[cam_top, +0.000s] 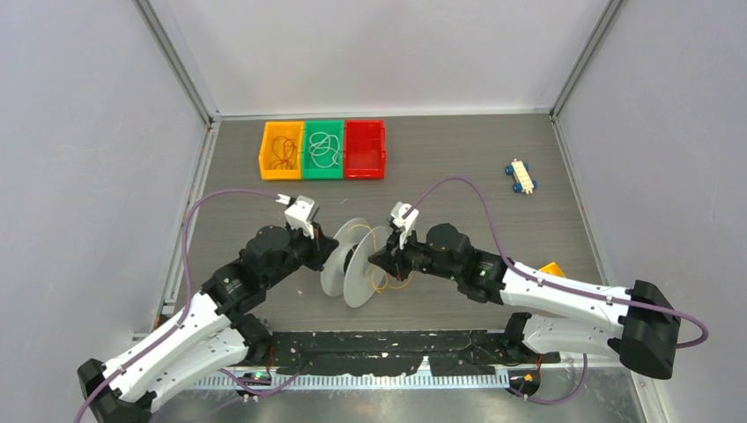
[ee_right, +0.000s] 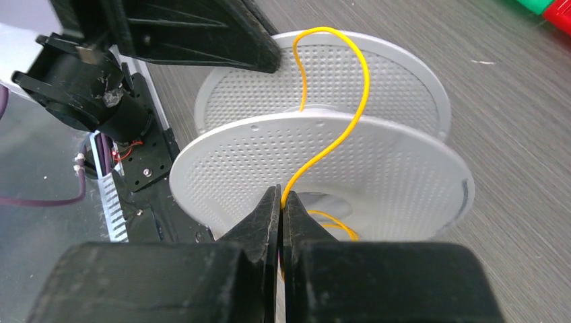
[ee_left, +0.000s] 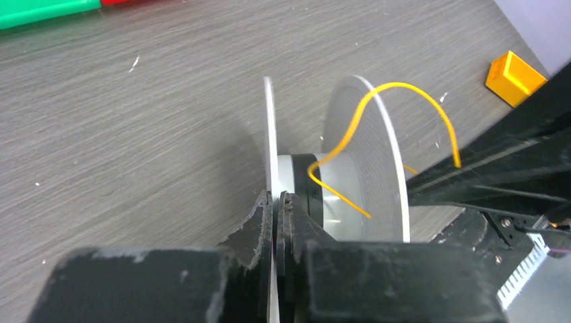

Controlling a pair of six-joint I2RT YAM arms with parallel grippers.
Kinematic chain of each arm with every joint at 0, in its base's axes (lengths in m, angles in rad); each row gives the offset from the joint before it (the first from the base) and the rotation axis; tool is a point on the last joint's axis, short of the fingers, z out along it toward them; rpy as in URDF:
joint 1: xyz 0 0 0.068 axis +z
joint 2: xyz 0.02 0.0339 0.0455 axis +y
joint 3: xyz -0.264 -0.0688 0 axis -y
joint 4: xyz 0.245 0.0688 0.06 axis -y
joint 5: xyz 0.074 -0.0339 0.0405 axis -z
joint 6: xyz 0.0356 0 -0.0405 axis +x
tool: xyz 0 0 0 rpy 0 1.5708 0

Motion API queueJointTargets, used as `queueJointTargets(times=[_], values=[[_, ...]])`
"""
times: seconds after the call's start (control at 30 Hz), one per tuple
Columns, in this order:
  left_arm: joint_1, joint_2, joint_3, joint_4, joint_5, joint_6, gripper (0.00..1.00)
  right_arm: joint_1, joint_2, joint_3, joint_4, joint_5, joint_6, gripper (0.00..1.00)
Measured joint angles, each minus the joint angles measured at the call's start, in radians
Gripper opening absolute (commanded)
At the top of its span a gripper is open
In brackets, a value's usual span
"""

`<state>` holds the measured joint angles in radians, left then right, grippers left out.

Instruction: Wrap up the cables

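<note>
A pale grey spool (cam_top: pixel 352 260) with two perforated discs stands on edge in the middle of the table. My left gripper (ee_left: pixel 277 196) is shut on the thin rim of the spool's left disc (ee_left: pixel 270 134). The yellow-orange cable (ee_right: pixel 350 128) arcs up over the near disc, down to the hub, and into my right gripper (ee_right: pixel 281 195), which is shut on it. A loose loop of the cable (cam_top: pixel 380 284) hangs below the spool by the right gripper (cam_top: pixel 380 260). In the left wrist view the cable (ee_left: pixel 404 86) bows over the far disc.
An orange bin (cam_top: pixel 280 174) with a dark-red wire, a green bin (cam_top: pixel 322 174) with a white wire and a red bin (cam_top: pixel 365 150) stand in a row at the back. A small toy car (cam_top: pixel 521 176) lies back right. A small orange box (ee_left: pixel 514 77) sits by the right arm.
</note>
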<state>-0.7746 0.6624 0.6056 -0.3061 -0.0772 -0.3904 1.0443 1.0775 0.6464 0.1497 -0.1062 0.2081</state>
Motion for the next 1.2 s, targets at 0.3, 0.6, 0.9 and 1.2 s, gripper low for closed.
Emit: queueJointTargets(times=[0.3,0.6,0.9,1.2], values=[[-0.002,0.087,0.044,0.026,-0.093,0.001,0.00,-0.002,-0.031,0.042,-0.049,0.061,-0.082,0.05],[-0.018,0.143,0.070,0.054,-0.172,0.011,0.00,-0.004,-0.016,0.074,-0.040,0.056,-0.102,0.05],[-0.024,0.166,0.080,0.074,-0.176,0.031,0.25,-0.004,0.033,0.073,-0.015,0.055,-0.102,0.05],[-0.025,0.090,0.080,0.045,-0.167,0.023,0.36,-0.004,0.045,0.058,0.027,0.048,-0.096,0.05]])
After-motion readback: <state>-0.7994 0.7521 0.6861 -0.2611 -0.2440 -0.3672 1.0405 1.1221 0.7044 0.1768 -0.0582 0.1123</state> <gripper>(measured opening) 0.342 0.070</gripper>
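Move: The left hand is already shut on the spool's left flange near its upper rim; the spool's middle lies about 4 cm back, 4 cm right and 7 cm below it, and the empty red bin 24 cm ahead, 6 cm right. From the right hand, which already holds the yellow cable, the spool's middle is roughly 2 cm back, 5 cm left, 7 cm down; the loose cable coils lie 8 cm back, 4 cm right, on the table. Forward goes the left hand, about 4 cm with the flange still pinched, turning some 10 degrees counter-clockwise; its fingers then open astride the flange as it rises nearly 2 cm and eases back. The right hand keeps the cable pinched, lifting about 3.5 cm with its fingertips tipping up and drifting forward, then sinking back almost halfway. ##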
